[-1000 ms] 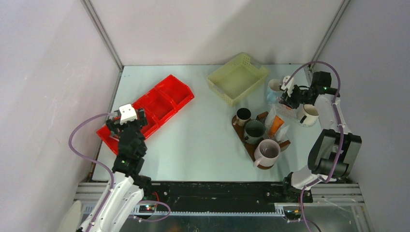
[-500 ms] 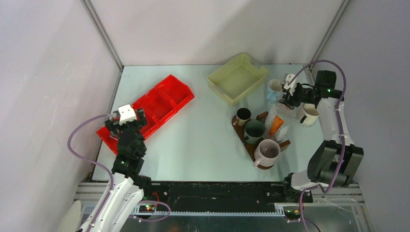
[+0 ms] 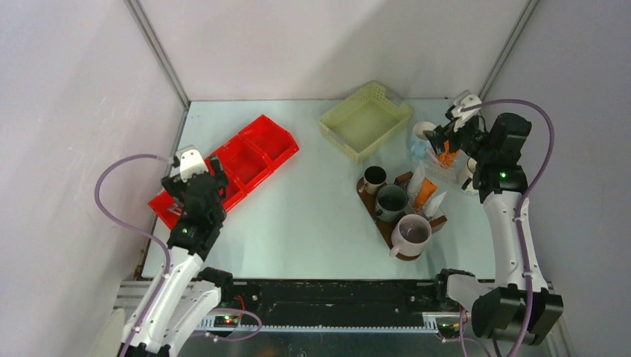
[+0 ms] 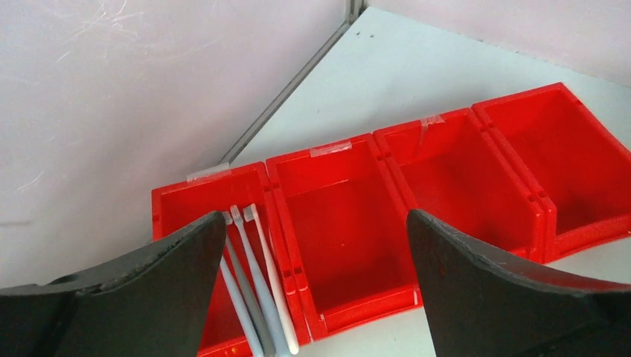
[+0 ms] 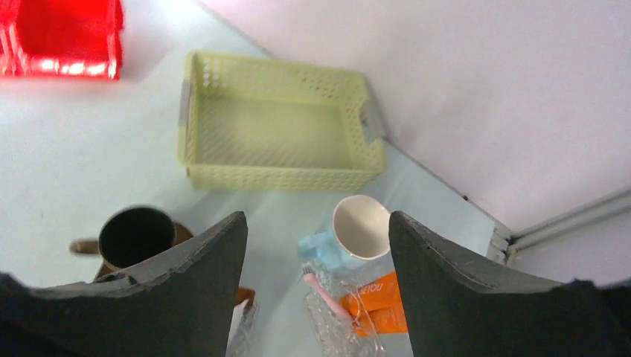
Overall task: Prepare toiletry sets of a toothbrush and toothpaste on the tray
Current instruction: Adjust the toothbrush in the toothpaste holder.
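The dark brown tray (image 3: 381, 222) at right of centre carries a small brown mug (image 3: 373, 178), a dark green mug (image 3: 391, 201) and a mauve-grey mug (image 3: 411, 234). An orange toothpaste (image 3: 425, 192) and white tubes (image 3: 417, 177) stand beside the mugs. My right gripper (image 3: 445, 141) (image 5: 316, 219) is open and empty. It hangs above a clear holder with a pink toothbrush (image 5: 327, 294) and an orange tube (image 5: 379, 301) in it. My left gripper (image 3: 195, 175) (image 4: 316, 219) is open over the red bin (image 4: 342, 186). Pale toothbrushes (image 4: 257, 297) lie in the bin's end compartment.
A pale yellow mesh basket (image 3: 366, 119) (image 5: 279, 141) stands at the back. A light blue mug (image 5: 361, 227) (image 3: 424, 134) sits beside the clear holder. A white mug (image 3: 469, 182) is partly hidden behind the right arm. The side walls are close to both arms.
My right gripper has opened wide and risen up and back from the clear holder, leaving the orange tube there. The left gripper has shifted slightly along the red bin, still open.
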Controlling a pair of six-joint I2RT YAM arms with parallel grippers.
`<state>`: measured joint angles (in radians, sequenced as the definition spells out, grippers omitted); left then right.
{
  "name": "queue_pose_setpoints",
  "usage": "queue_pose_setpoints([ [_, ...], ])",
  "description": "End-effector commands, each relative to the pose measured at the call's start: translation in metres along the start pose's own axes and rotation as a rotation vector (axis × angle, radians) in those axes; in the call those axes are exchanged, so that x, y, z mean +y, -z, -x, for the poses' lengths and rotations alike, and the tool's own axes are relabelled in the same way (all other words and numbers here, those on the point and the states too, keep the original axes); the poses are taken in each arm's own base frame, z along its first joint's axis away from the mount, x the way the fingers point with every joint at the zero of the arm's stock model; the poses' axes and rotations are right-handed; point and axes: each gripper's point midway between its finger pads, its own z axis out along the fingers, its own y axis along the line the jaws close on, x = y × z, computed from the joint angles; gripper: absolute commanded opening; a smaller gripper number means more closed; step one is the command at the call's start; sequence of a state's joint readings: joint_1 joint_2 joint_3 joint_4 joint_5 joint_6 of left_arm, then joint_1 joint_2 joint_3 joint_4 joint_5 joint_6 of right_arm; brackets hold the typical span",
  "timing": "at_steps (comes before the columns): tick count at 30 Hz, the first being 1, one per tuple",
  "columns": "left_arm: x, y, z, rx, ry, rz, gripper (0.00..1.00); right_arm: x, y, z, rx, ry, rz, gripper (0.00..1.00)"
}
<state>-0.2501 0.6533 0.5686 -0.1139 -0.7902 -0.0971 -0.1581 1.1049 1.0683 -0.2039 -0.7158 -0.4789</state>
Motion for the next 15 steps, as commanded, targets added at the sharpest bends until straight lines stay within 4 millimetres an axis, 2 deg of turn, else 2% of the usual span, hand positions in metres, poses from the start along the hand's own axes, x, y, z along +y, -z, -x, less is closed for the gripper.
queue_pose_setpoints([
  [1, 0.015, 0.002, -0.016, 0.146, 0.046, 0.138, 0.98, -0.027, 0.016, 0.058, -0.183, -0.202, -0.239, 0.72],
  [2, 0.018, 0.001, -0.020, 0.165, 0.080, 0.165, 0.98, -0.031, 0.019, 0.056, -0.184, -0.231, -0.284, 0.73],
  [3, 0.022, 0.002, -0.028, 0.209, 0.062, 0.187, 0.98, -0.030, 0.023, 0.064, -0.213, -0.263, -0.303, 0.72],
  [4, 0.030, 0.003, -0.036, 0.243, 0.089, 0.226, 0.99, -0.034, 0.026, 0.059, -0.211, -0.296, -0.346, 0.72],
  [8, 0.047, 0.002, -0.062, 0.354, 0.208, 0.297, 0.95, -0.031, 0.039, 0.062, -0.292, -0.405, -0.444, 0.74],
  [9, 0.056, 0.001, -0.066, 0.363, 0.249, 0.335, 0.95, -0.028, 0.042, 0.062, -0.314, -0.419, -0.455, 0.77],
  [10, 0.058, 0.001, -0.072, 0.386, 0.268, 0.338, 0.95, -0.031, 0.046, 0.061, -0.328, -0.457, -0.493, 0.87],
  [12, 0.067, 0.000, -0.080, 0.416, 0.317, 0.387, 0.95, -0.031, 0.052, 0.063, -0.366, -0.489, -0.527, 0.98],
  [15, 0.077, 0.000, -0.089, 0.456, 0.369, 0.452, 0.95, -0.030, 0.055, 0.067, -0.401, -0.526, -0.538, 0.99],
])
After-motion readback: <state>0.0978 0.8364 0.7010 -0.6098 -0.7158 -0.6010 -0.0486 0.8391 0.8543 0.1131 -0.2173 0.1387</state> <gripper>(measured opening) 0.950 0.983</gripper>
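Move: The toothbrushes in the red tray's end compartment lie about 10 cm left of the left hand, 3 cm back and 20 cm below; the tray's empty second compartment is some 6 cm ahead, 2 cm left, as low. From the right hand, the pink toothbrush in its clear holder is roughly 2 cm ahead, 3 cm right and 20 cm down, the orange toothpaste 3 cm right of that brush, the blue mug 8 cm ahead, 3 cm left. The left hand, fingers still wide open, swings down, left and back by about 11 cm in all towards the loose toothbrushes in the tray, turning counter-clockwise and dipping its fingers so they come to point down at that end compartment. The right hand, already clear of the pink toothbrush, goes on rising about 5 cm away from the holder, then eases back a little, turning clockwise some 25 degrees as it levels its roll and opens its part-open fingers fully. ##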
